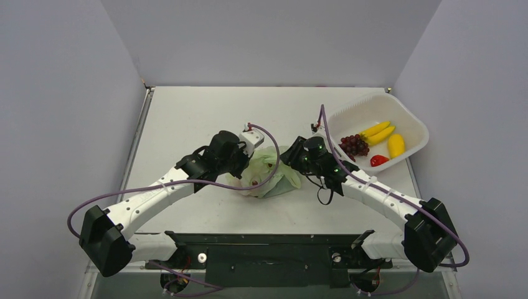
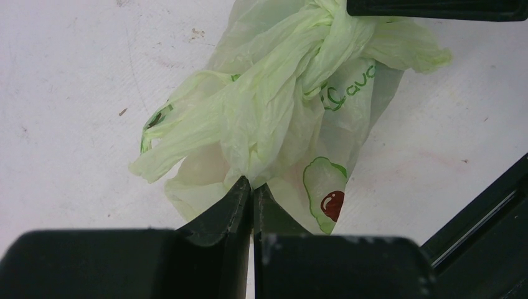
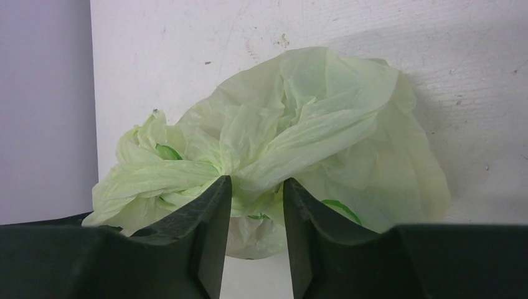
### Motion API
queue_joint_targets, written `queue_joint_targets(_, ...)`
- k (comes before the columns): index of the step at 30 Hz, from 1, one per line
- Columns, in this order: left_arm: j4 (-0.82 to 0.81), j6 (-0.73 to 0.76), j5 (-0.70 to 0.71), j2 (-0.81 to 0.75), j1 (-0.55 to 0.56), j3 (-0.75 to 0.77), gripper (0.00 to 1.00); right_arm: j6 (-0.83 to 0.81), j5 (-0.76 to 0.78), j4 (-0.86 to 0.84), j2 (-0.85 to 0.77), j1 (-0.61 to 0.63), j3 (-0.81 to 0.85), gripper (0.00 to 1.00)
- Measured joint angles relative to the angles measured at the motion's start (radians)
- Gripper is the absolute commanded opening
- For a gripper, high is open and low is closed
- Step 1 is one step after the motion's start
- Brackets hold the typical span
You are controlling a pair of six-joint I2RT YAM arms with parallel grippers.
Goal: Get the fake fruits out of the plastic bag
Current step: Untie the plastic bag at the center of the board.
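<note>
The pale green plastic bag (image 1: 269, 173) lies crumpled on the table between both arms, its top bunched together. My left gripper (image 1: 251, 164) is shut on a fold of the plastic bag (image 2: 274, 106), with the jaws pressed together (image 2: 252, 184). From the other side, my right gripper (image 1: 292, 159) stands open at the plastic bag (image 3: 299, 124), with loose film lying between its parted fingertips (image 3: 256, 187). No fake fruits show inside the bag. A small red fake fruit (image 1: 378, 160) lies in the white basket.
The white basket (image 1: 418, 126) stands at the back right and holds yellow bananas (image 1: 377, 132), a dark grape bunch (image 1: 355, 145) and another yellow piece (image 1: 395, 145). An avocado print (image 2: 325, 193) marks the bag. Grey walls enclose the table.
</note>
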State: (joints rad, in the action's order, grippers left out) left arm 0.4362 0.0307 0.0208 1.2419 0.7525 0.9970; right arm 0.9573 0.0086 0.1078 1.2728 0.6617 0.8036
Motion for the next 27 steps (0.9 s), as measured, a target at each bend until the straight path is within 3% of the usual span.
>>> queue_joint_targets(3,0.000,0.000,0.000,0.000,0.000,0.000,0.00,-0.002,0.004,0.000,0.001,0.000,0.000,0.28)
queue_joint_targets(11,0.000,0.000,0.000,0.000,0.000,0.000,0.00,-0.006,0.002,-0.002,0.030,-0.001,0.000,0.00)
queue_joint_targets(18,-0.001,-0.001,0.012,0.000,0.000,0.000,0.00,0.002,0.006,-0.002,0.028,-0.028,-0.001,0.00)
queue_joint_targets(27,-0.019,-0.004,0.063,0.000,0.006,0.000,0.00,0.021,0.040,0.026,-0.106,-0.201,-0.121,0.00)
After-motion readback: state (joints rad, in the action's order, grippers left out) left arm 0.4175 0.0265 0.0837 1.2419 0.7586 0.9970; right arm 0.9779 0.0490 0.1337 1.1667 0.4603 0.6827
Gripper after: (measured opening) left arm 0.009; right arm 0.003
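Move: The plastic bag's gathered knot is right at the right gripper's part-open fingertips, about 1 cm ahead and 2 cm below. The bag's body spreads roughly 5 cm to the left of that gripper, 4 cm back and 6 cm down. The grapes in the white basket lie some 21 cm to its right and 5 cm farther out. From the left gripper, the knot is about 12 cm to the right and 4 cm ahead. Sink the right gripper about 1 cm onto the knot and shut its part-open fingers fully to pinch the plastic. Then pull about 8 cm to the right, towards the basket, easing some 2 cm forward and another 1 cm down, while turning the wrist some 15 degrees clockwise. Keep the left gripper clamped on its gathered end of the bag, nearly still. ##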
